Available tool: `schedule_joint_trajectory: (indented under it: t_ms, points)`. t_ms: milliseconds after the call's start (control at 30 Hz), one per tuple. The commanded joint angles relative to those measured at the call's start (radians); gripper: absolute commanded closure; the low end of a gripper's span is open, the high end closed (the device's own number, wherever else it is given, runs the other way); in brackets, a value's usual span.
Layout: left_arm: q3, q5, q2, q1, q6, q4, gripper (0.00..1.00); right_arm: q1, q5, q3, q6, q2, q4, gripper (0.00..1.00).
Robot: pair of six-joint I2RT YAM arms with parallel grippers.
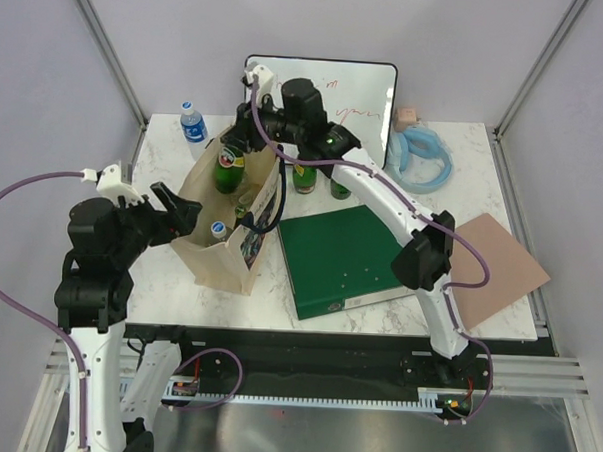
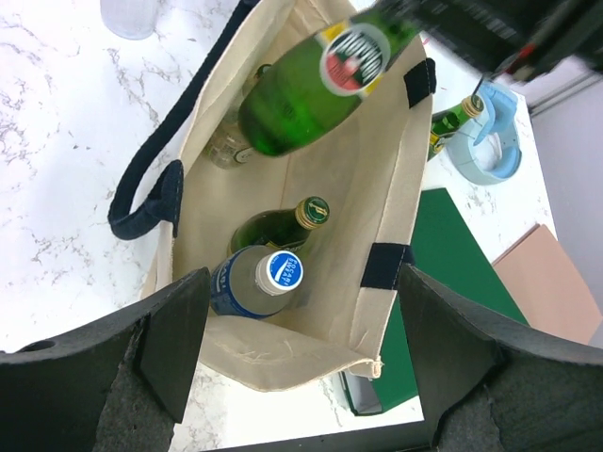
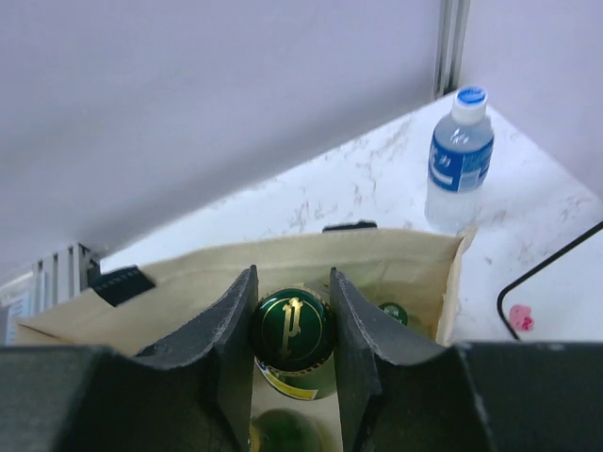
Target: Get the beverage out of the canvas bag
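Observation:
The beige canvas bag (image 1: 224, 245) stands upright at the table's left, with dark handles. My right gripper (image 1: 243, 151) is shut on the cap of a green glass bottle (image 1: 227, 173) and holds it tilted in the bag's mouth. In the right wrist view the fingers clamp the green cap (image 3: 292, 328) over the bag (image 3: 283, 262). My left gripper (image 1: 187, 217) is open at the bag's near rim. The left wrist view shows the held bottle (image 2: 301, 89), with a second green bottle (image 2: 278, 226) and a blue-capped bottle (image 2: 256, 280) inside the bag (image 2: 386, 169), between my open fingers (image 2: 174, 339).
A water bottle (image 1: 193, 121) stands at the back left. Two green bottles (image 1: 304, 178) stand behind a green binder (image 1: 345, 258). A whiteboard (image 1: 338, 87), a light-blue holder (image 1: 422, 159) and a brown board (image 1: 495, 264) lie at the back and right.

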Motion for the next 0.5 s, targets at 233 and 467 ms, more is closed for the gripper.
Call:
schedule_joint_trajectory:
  t_ms: [233, 467]
  points:
    - [0.020, 0.147, 0.077, 0.003, -0.055, 0.166, 0.14, -0.081, -0.048, 0.108, 0.096, -0.291, 0.213, 1.00]
    - [0.023, 0.211, 0.148, 0.002, -0.061, 0.218, 0.16, -0.190, -0.071, -0.043, 0.066, -0.443, 0.156, 1.00]
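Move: The green bottle is already off the bag floor, its neck between the right fingers. The nearer standing green bottle is about 8 cm ahead and 14 cm right of this hand, the second one 8 ahead and 24 right, and the water bottle 18 ahead and 15 left; all are some 23 cm below. From the empty left hand, the blue-capped bottle lies roughly 4 cm ahead, 4 right and 19 below, with the dark green bottle 10 ahead and 9 right. Keep the right fingers pinched on the bottle's neck and draw it swiftly up about 16 cm out of the bag mouth, swinging it some 10 cm to the right as it rises and tipping the fingertips upward by 10 to 15 degrees. Meanwhile ease the open left gripper about 4 cm forward and right above the bag, turning it slightly clockwise. ##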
